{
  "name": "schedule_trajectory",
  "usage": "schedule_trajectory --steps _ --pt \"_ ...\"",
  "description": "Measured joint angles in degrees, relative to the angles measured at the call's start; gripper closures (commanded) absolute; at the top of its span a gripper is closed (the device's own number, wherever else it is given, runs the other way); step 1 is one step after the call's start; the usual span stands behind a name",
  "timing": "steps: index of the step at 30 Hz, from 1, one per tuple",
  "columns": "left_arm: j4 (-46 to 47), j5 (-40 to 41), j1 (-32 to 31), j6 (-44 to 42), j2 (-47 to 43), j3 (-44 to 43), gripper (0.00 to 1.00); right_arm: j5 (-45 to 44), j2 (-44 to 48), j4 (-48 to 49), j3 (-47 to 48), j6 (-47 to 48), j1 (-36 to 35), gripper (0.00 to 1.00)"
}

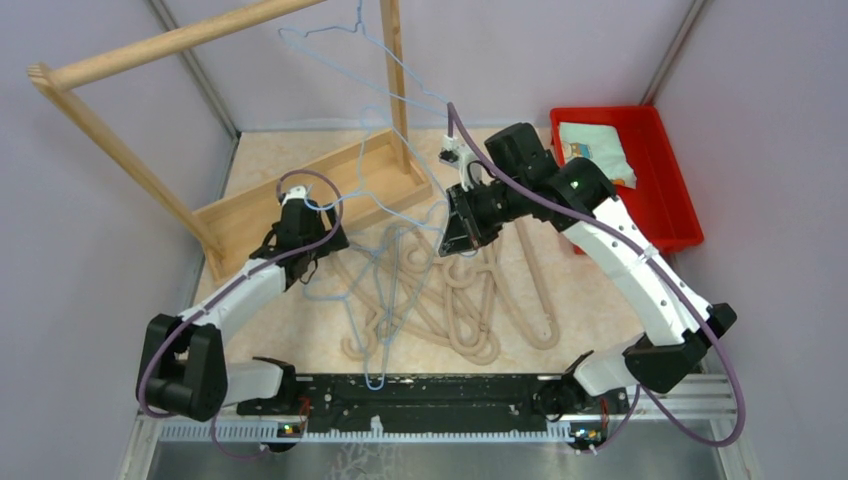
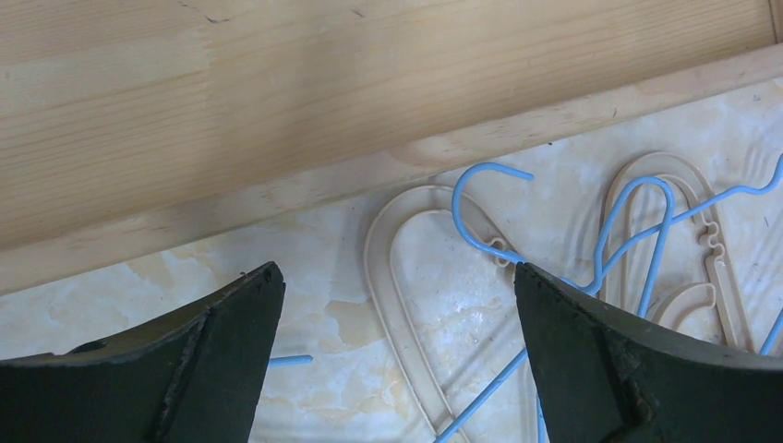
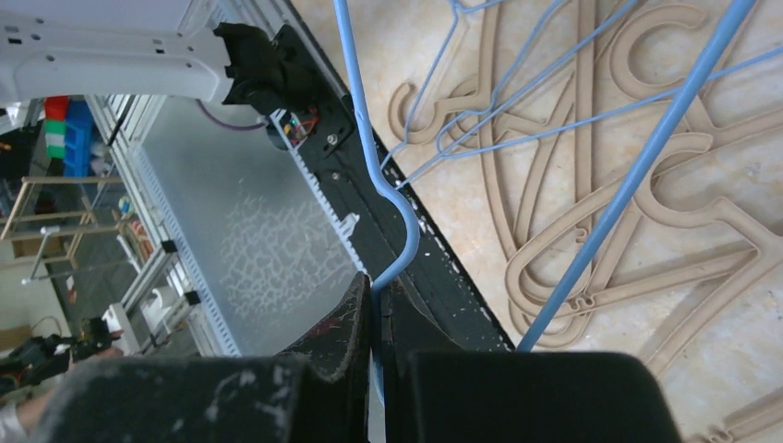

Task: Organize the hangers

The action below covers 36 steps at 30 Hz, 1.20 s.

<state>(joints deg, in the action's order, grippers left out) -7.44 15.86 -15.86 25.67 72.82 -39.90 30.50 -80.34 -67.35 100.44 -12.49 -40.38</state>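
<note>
My right gripper point(image 3: 377, 291) is shut on the wire of a light-blue hanger point(image 3: 362, 111), which it holds up above the table; in the top view this gripper point(image 1: 458, 240) sits over the middle of the table beside the rack. Under it lies a tangle of beige hangers point(image 1: 455, 300) and blue wire hangers point(image 1: 385, 290). My left gripper point(image 2: 397, 305) is open and holds nothing. It hovers low over the table by the rack's wooden base point(image 2: 277, 111), above a beige hanger loop point(image 2: 388, 277) and a blue hook point(image 2: 471, 208).
The tall wooden rack point(image 1: 170, 42) with its rail stands at the back left, and its base tray point(image 1: 250, 215) rests on the table. A red bin point(image 1: 672, 190) holding a white cloth is at the right. The black arm mount point(image 1: 430, 395) runs along the near edge.
</note>
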Motion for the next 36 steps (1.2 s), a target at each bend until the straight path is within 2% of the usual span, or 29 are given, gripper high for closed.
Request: schedule_trajectory --steps 6,14,18,26,30,36 --pt "-0.04 0.02 0.00 0.00 -1.25 0.44 0.00 6.25 -2.75 3.56 1.46 -0.76 0.02 1.00" --pt "-0.28 0.24 0.00 -0.31 -3.08 0.44 0.00 13.70 -17.25 14.95 18.99 -4.42 0.04 1.00" --pt "-0.39 0.39 0.00 -0.44 -3.19 0.44 0.00 18.86 -23.02 25.64 26.64 -10.54 0.52 1.00" --pt "-0.83 1.25 0.00 -0.96 -3.65 0.44 0.00 27.96 -29.07 51.89 26.84 -28.98 1.66 1.00" --pt "-0.98 2.05 0.00 -1.51 -4.28 0.44 0.00 30.16 -33.44 63.36 27.21 -38.38 2.38 1.00" --pt "-1.14 2.86 0.00 -1.70 -4.59 0.83 0.00 29.66 -38.73 74.84 28.70 -47.93 4.07 1.00"
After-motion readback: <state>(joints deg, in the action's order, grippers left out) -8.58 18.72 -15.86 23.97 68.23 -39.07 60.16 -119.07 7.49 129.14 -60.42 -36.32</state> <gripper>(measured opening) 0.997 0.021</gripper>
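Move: Up at the rack's rail is where the held hanger is headed: the rail's middle lies about 23 cm ahead of the right hand, 30 cm to its left and 27 cm above. The already hung hanger is some 30 cm ahead, 13 cm left and 20 cm up; the loose blue hangers lie about 7 cm ahead, 14 cm left and 31 cm below. From the left hand, the rail's middle is roughly 7 cm ahead, 5 cm left and 50 cm above. Swinging left and up towards the rail, the right hand carries the blue hanger, still pinched by one shoulder with its hook leading. It travels about 17 cm left and 14 cm each forward and up, the climb ending first and the last stretch going mainly forward. The wrist rolls nearly 50 degrees, left side rising, bringing the downward-slanting fingers about level. ##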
